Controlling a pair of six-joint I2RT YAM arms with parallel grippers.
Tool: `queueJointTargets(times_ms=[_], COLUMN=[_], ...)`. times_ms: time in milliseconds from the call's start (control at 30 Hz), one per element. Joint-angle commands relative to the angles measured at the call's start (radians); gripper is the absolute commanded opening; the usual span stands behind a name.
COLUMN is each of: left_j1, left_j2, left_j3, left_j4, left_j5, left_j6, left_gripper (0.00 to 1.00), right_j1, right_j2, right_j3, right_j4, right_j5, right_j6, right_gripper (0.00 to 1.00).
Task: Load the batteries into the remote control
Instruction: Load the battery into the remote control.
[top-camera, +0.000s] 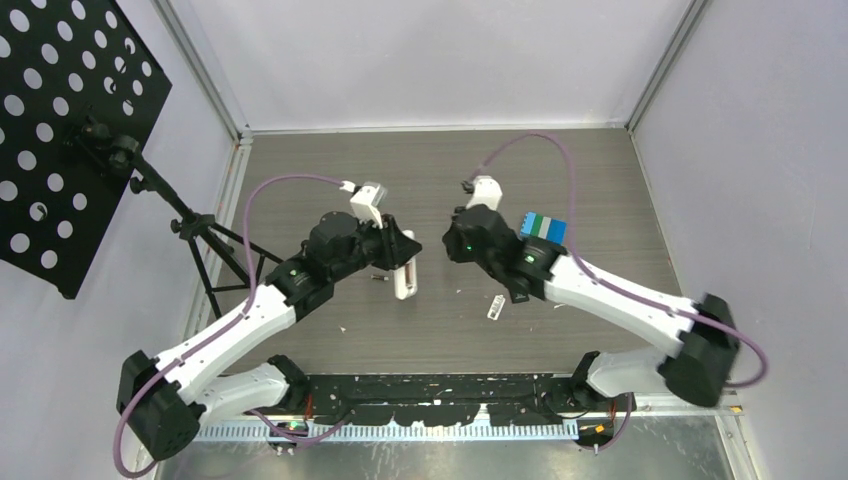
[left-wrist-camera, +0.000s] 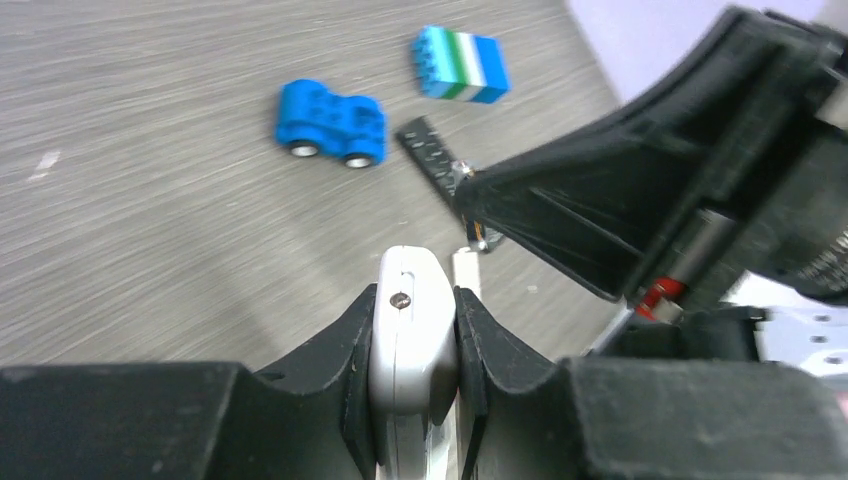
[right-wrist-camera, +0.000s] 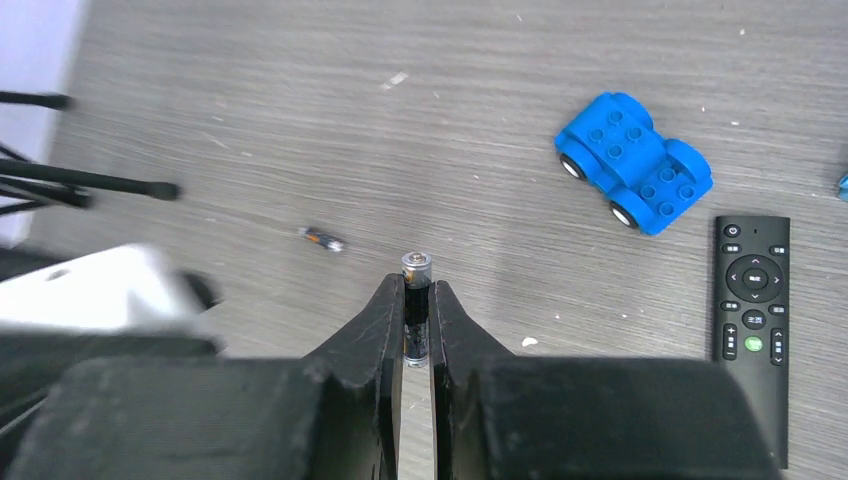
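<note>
My left gripper (left-wrist-camera: 415, 297) is shut on the white remote control (left-wrist-camera: 410, 340), clamping its narrow sides with the end sticking out past the fingertips. From above, the remote control (top-camera: 404, 278) lies near the table's middle under the left gripper (top-camera: 398, 252). My right gripper (right-wrist-camera: 417, 287) is shut on a dark battery (right-wrist-camera: 416, 312), which stands upright between the pads with its silver tip above them. That right gripper (top-camera: 463, 240) hovers just right of the remote control. Another dark battery (right-wrist-camera: 323, 238) lies loose on the table, left of the remote control (top-camera: 380, 277).
A blue toy car (right-wrist-camera: 635, 160), a black remote (right-wrist-camera: 755, 318) and a blue, green and white striped block (left-wrist-camera: 460, 65) lie on the right half. A small clear-white plastic piece (top-camera: 495, 306) lies in front of the right arm. A black tripod stand (top-camera: 205, 240) stands at the left edge.
</note>
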Motion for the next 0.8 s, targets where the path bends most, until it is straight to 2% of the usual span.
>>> queueJointTargets(times_ms=[0,133,300,600,767], left_j1=[0.0,0.001,0.001,0.008,0.057], left_j2=[0.06,0.109,0.157,0.246,0.265], left_j3=[0.006,0.011,0.04,0.174,0.171], left_j4=[0.297,0.362,0.332,0.092,0.08], left_j5=[0.195,0.207,0.185,0.193,0.253], left_j6=[-0.129,-0.222,-0.314,-0.425,-0.478], left_gripper=[0.0,0.0,0.0,0.0,0.0], right_j1=[0.009,0.01,0.011,0.012,0.015], right_j2=[-0.21,-0.407,-0.514,-0.437,-0.404], right_j3=[-0.153,-0.277,-0.365,-0.377,-0.414], right_j4=[0.21,0.348,0.489,0.576,0.64], right_j5=[-0.008,-0.1,-0.212,-0.28,-0.268], right_j6=[0.008,0.008,-0.012,-0.083,-0.131], right_gripper=[0.08,0.09,0.09,0.09,0.09])
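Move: The right gripper holds a battery. The open white remote's middle lies about 7 cm left of that hand, 6 cm back and 2 cm above, held by the left gripper. From the right hand, the blue car stands 10 cm ahead and 4 cm right, and the black remote 3 cm ahead and 11 cm right, both about 17 cm below. From the left hand, the held battery is roughly 7 cm right, 3 cm ahead and 4 cm below. Draw the right gripper up and back, about 9 cm up and 6 cm back, swinging slightly right and then left again, raising its fingertips and rolling its left side up some 25 degrees; finish by sinking slightly to the open battery compartment. Meanwhile bring the left gripper about 6 cm right to meet it, tipping its fingers down about 20 degrees. Keep both grips. ##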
